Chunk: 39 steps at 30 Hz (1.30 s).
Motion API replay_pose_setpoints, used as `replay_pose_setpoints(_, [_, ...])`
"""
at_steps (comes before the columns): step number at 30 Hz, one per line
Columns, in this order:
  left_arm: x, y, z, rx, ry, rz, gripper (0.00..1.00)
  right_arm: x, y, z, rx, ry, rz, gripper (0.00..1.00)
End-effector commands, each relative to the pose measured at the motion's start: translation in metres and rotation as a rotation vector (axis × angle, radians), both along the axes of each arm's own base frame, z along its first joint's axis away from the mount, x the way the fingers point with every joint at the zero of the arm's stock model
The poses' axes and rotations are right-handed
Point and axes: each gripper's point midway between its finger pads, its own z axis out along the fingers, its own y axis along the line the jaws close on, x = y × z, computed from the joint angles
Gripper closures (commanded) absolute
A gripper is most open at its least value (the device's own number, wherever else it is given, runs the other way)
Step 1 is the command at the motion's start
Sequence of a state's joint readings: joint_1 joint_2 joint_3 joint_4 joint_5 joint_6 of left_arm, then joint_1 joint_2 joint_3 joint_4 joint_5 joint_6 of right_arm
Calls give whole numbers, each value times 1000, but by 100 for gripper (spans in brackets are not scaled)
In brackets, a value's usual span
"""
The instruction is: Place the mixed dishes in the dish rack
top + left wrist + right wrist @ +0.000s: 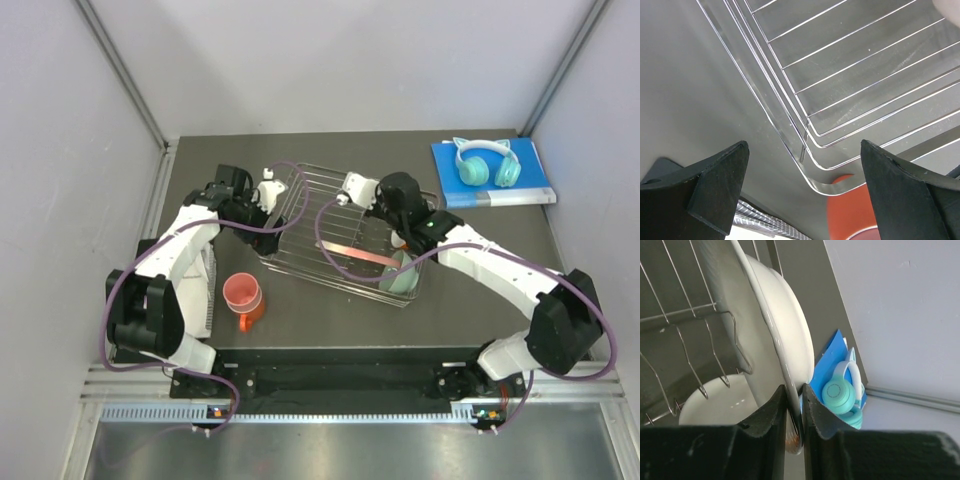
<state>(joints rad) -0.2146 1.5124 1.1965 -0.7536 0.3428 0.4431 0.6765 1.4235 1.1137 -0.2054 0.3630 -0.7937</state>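
Note:
The silver wire dish rack (300,215) lies mid-table. A cream-and-pink plate (785,320) stands on edge in it, its rim showing as a pink line (360,256) from above. My right gripper (794,387) is shut on the rim of another, white plate, one finger on each face, and hangs over the rack's far side (352,188). A mint-green bowl (403,275) sits in the rack's right end. My left gripper (805,147) is open and empty above the rack's left corner (268,190). A pink tumbler (242,291) sits inside the orange mug (248,320) on the table.
The teal headphones (485,165) rest on the blue book (530,190) at the back right, also seen behind the plate (840,392). A white ribbed object (205,295) lies under the left arm. Grey walls close in both sides.

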Motion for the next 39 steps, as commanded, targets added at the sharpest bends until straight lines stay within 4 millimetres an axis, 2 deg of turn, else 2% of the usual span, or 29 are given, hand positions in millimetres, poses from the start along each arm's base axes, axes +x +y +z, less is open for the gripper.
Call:
replay_pose_setpoints(1, [7, -1, 2, -15, -34, -3, 3, -1, 0, -5, -87, -3, -17, 88])
replay_pose_setpoints(4, [7, 2, -1, -9, -30, 0, 3, -6, 1, -4, -73, 7, -17, 87])
replay_pose_setpoints(8, [7, 3, -2, -11, -27, 2, 3, -18, -1, -14, -74, 57, -28, 78])
replay_pose_setpoints(12, [7, 3, -4, -14, -24, 6, 3, -28, -1, -22, -50, 110, -48, 63])
replay_pose_setpoints(20, [8, 3, -3, -13, -28, 4, 3, -44, 2, -29, 12, 175, -69, 60])
replay_pose_setpoints(24, [8, 4, -3, -10, -25, 5, 3, -55, 2, -32, 21, 209, -63, 54])
replay_pose_setpoints(29, [8, 3, -3, -12, -21, 5, 4, -69, 1, -18, 59, 217, -47, 47])
replay_pose_setpoints(35, [8, 4, -1, -7, -27, 9, 3, -83, -2, 16, 149, 198, -30, 43])
replay_pose_setpoints(39, [8, 4, 0, -11, -27, 15, 3, -85, -8, 35, 177, 165, -52, 43])
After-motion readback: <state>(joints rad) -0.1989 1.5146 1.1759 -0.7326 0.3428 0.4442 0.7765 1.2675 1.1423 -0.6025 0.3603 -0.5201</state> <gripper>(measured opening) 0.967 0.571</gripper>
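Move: Up and to the right of the white plate, the right hand still pinches its rim; the plate's middle is some 5 cm to the left, 2 cm back and 8 cm down. The decorated plate stands about 11 cm back and 4 cm left of this hand, the orange bowl 6 cm back and 7 cm right, the green bowl 16 cm back and 4 cm right, both bowls some 15 cm lower. From the left hand the white plate is roughly 18 cm right, 4 cm forward and level in height. Easing down about a centimetre with the plate's rim still between its fingers, the right hand opens to a bit over half and lets go. It draws back roughly 8 cm towards the decorated plate's side, sinking 5 cm on the way while the fingers tip down some 15 degrees, then rises steeply almost to its starting height, clear of the rim. ##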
